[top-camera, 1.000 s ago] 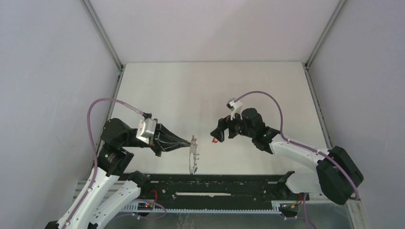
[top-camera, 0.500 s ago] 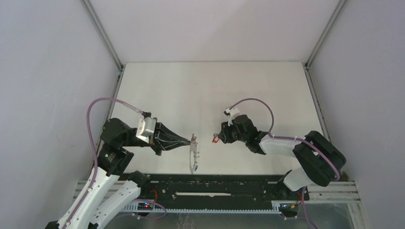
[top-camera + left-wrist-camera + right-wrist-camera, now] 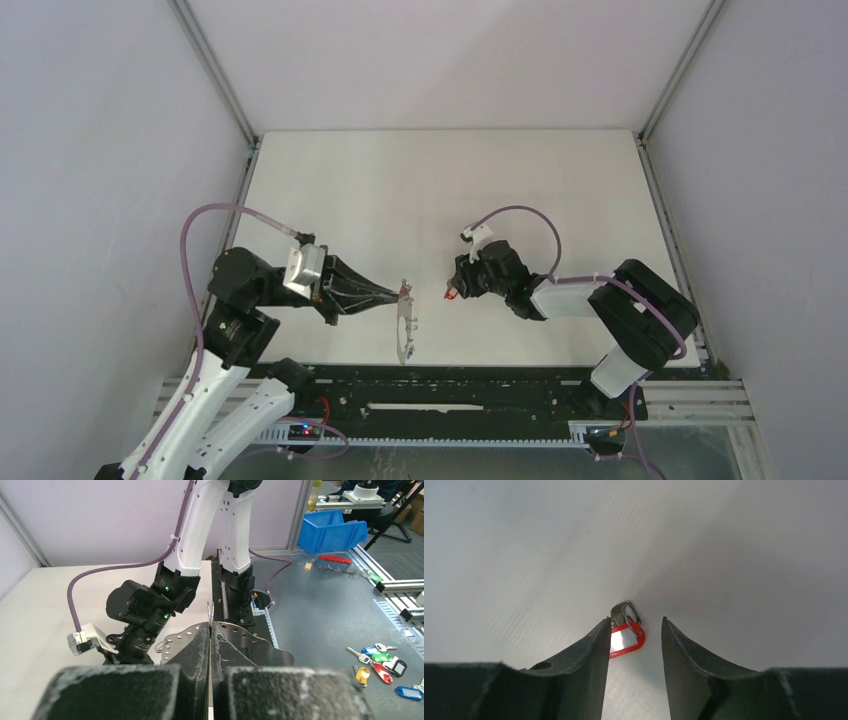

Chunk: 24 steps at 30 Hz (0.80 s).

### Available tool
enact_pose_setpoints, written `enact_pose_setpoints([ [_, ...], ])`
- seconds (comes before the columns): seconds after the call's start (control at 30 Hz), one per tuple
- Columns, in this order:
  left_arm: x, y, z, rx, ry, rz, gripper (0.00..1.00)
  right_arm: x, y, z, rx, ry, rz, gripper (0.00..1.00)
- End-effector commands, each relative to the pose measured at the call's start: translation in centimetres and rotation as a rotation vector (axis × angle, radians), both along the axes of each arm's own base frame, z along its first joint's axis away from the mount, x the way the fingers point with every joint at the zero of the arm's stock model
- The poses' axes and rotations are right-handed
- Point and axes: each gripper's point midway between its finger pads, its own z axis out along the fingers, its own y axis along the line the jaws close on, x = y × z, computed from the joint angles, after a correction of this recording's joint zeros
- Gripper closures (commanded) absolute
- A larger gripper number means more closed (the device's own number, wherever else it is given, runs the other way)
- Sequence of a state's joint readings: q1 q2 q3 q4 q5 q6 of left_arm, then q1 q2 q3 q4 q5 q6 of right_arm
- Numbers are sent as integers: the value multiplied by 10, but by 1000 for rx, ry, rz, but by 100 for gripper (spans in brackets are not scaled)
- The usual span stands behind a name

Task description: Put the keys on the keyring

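My left gripper is shut on the keyring, a thin grey metal piece hanging edge-on above the near table. In the left wrist view its holed metal spreads to both sides of the closed fingers. The red-headed key lies flat on the white table with its metal loop pointing away. My right gripper is low over it, jaws apart. The key sits in the gap against the left finger; the right finger stands clear of it. From above, the red key shows at the right gripper's tip.
A black rail runs along the table's near edge, between the arm bases. Grey walls close the table on three sides. In the left wrist view the right arm faces me, and coloured key tags lie on a bench beyond.
The right arm folded in and dropped lower over the red key, and its jaws narrowed from wide open to partly closed. The left gripper and keyring stayed still.
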<state>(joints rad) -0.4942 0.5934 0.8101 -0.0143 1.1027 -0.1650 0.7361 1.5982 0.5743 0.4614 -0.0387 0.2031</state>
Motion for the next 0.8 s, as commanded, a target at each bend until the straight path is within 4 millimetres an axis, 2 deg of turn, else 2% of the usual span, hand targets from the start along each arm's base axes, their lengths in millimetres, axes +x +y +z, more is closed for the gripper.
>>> enact_pose_setpoints([
  [0.0,-5,4,35,-61,-79,14,100,19,12,14,21,-65,15,51],
  [0.37,-5,5,36,-64,-77,18,100,14,11,3,-1,-31,33,59],
  [0.77,-5,5,35,-64,-77,21,100,5,14,1,10,1,72,90],
])
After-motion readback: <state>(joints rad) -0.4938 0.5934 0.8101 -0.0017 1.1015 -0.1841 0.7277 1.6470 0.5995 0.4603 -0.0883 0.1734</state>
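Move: The red tag lies almost under the right gripper, its middle about 1 cm back, 1 cm left and 2 cm below the point between the half-open fingers. Its metal clip sits about level and 1 cm left, at the tag's outer edge. The keyring plate, held by the left gripper, is some 23 cm back, 9 cm left and 30 cm higher. From the left gripper the tag is about 19 cm ahead, 9 cm right and 34 cm below. Settle the right gripper the last 1 cm down over the red tag, easing it less than a centimetre to the left, then hold that height and close the fingers from about half open to nearly shut, pinching the tag's right-hand end beside the metal clip. Keep the left gripper still, its hold on the keyring plate unchanged. ##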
